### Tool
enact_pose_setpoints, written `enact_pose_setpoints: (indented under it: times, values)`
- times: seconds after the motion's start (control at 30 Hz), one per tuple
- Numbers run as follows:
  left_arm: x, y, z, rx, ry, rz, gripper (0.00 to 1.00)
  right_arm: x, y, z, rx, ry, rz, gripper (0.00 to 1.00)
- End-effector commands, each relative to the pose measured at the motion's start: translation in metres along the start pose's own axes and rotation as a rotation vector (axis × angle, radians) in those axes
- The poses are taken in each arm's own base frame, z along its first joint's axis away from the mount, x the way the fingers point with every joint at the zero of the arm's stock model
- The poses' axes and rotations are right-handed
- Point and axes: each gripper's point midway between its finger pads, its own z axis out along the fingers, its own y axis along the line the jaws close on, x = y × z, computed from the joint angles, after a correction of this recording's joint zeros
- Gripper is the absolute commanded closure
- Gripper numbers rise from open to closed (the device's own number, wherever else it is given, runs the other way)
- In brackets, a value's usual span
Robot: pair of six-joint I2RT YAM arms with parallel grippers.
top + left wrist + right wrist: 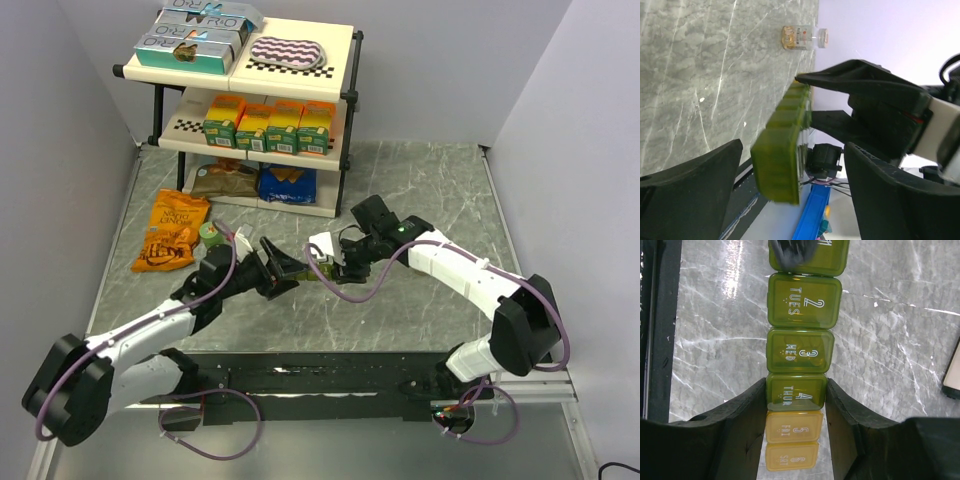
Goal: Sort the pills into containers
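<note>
The containers (pixel 800 347) are one strip of lidded day compartments, dark green shading to yellow, held level above the table. My right gripper (pixel 796 385) is shut on the strip, pinching the compartment marked 4 THUR from both sides. In the left wrist view the strip's (pixel 777 165) green end points at the camera, between the wide-apart fingers of my open left gripper (pixel 792 150), with a gap on each side. One left fingertip (pixel 787 252) covers the first compartment. A small clear bottle (pixel 794 37) with yellowish contents stands on the table, its white cap (pixel 823 37) on it. I see no loose pills.
A three-tier shelf (pixel 345 95) with boxes and packets stands at the back. An orange snack bag (pixel 172 230) and a small green bottle (pixel 211 234) lie left of my left gripper (pixel 283 270). My right gripper (pixel 322 266) meets it mid-table. A black rail (pixel 300 375) runs along the near edge.
</note>
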Motion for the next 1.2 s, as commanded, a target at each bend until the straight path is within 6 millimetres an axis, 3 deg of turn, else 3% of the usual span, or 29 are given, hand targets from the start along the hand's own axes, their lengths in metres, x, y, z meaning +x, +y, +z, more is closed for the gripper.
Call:
enact_pose_setpoints:
  times: [0.0,0.37,0.47,0.53,0.57,0.63,0.73,0.8,0.83,0.9,0.93,1.03,1.17]
  values:
    - [-0.007,-0.033,0.011,0.078,-0.013,0.016,0.19,-0.014,0.005,-0.01,0.01,-0.053,-0.025,0.74]
    - [0.002,-0.028,0.021,0.068,0.03,0.007,0.47,-0.013,0.009,-0.009,0.008,-0.059,-0.028,0.74]
    - [0.003,-0.027,0.021,0.069,0.034,0.002,0.59,-0.014,0.009,-0.01,0.009,-0.063,-0.032,0.74]
    - [0.003,-0.025,0.02,0.064,0.032,-0.001,0.75,-0.014,0.009,-0.009,0.007,-0.061,-0.03,0.74]
    - [0.003,-0.025,0.02,0.06,0.03,-0.005,0.89,-0.014,0.009,-0.01,0.008,-0.062,-0.032,0.74]
    - [0.003,-0.025,0.018,0.061,0.023,-0.007,0.97,-0.015,0.011,-0.01,0.008,-0.064,-0.037,0.73]
    - [0.003,-0.025,0.016,0.069,0.015,-0.019,0.99,-0.014,0.013,-0.011,0.007,-0.064,-0.04,0.7]
    - [0.003,-0.025,0.014,0.071,0.011,-0.035,0.99,-0.015,0.013,-0.013,0.011,-0.069,-0.044,0.63]
    - [0.003,-0.026,0.012,0.074,0.005,-0.041,0.99,-0.017,0.014,-0.014,0.011,-0.076,-0.049,0.52]
    - [0.003,-0.023,0.009,0.062,0.0,-0.068,0.99,-0.023,0.013,-0.021,0.023,-0.09,-0.05,0.42]
    - [0.002,-0.022,0.007,0.059,-0.01,-0.078,0.99,-0.027,0.013,-0.024,0.027,-0.1,-0.052,0.25]
    - [0.002,-0.014,0.002,0.028,-0.029,-0.146,0.99,-0.043,0.016,-0.04,0.037,-0.137,-0.08,0.0]
    - [0.001,-0.01,-0.005,-0.001,-0.046,-0.293,0.99,-0.053,0.015,-0.06,0.074,-0.132,-0.13,0.0]
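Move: Level with the open left hand, the pill organizer has its middle roughly 8 cm to the right, its near end in front of the fingertips. The right hand already grips it by the THUR compartment, its middle only about 2 cm to that hand's left. The amber pill bottle stands some 15 cm right of the right hand, 6 cm farther out and 7 cm lower. The green-lidded jar is about 16 cm left of the left hand, 11 cm ahead and 7 cm lower. Reaching about 2 cm to the right, the left hand brings its open fingers around the free end of the pill organizer and pinches the end compartment, while the right hand keeps its grip and eases slightly back. Then the right fingers open wide, letting go, and that hand lifts about 3.5 cm and draws back; the left keeps hold, easing about a centimetre left. ##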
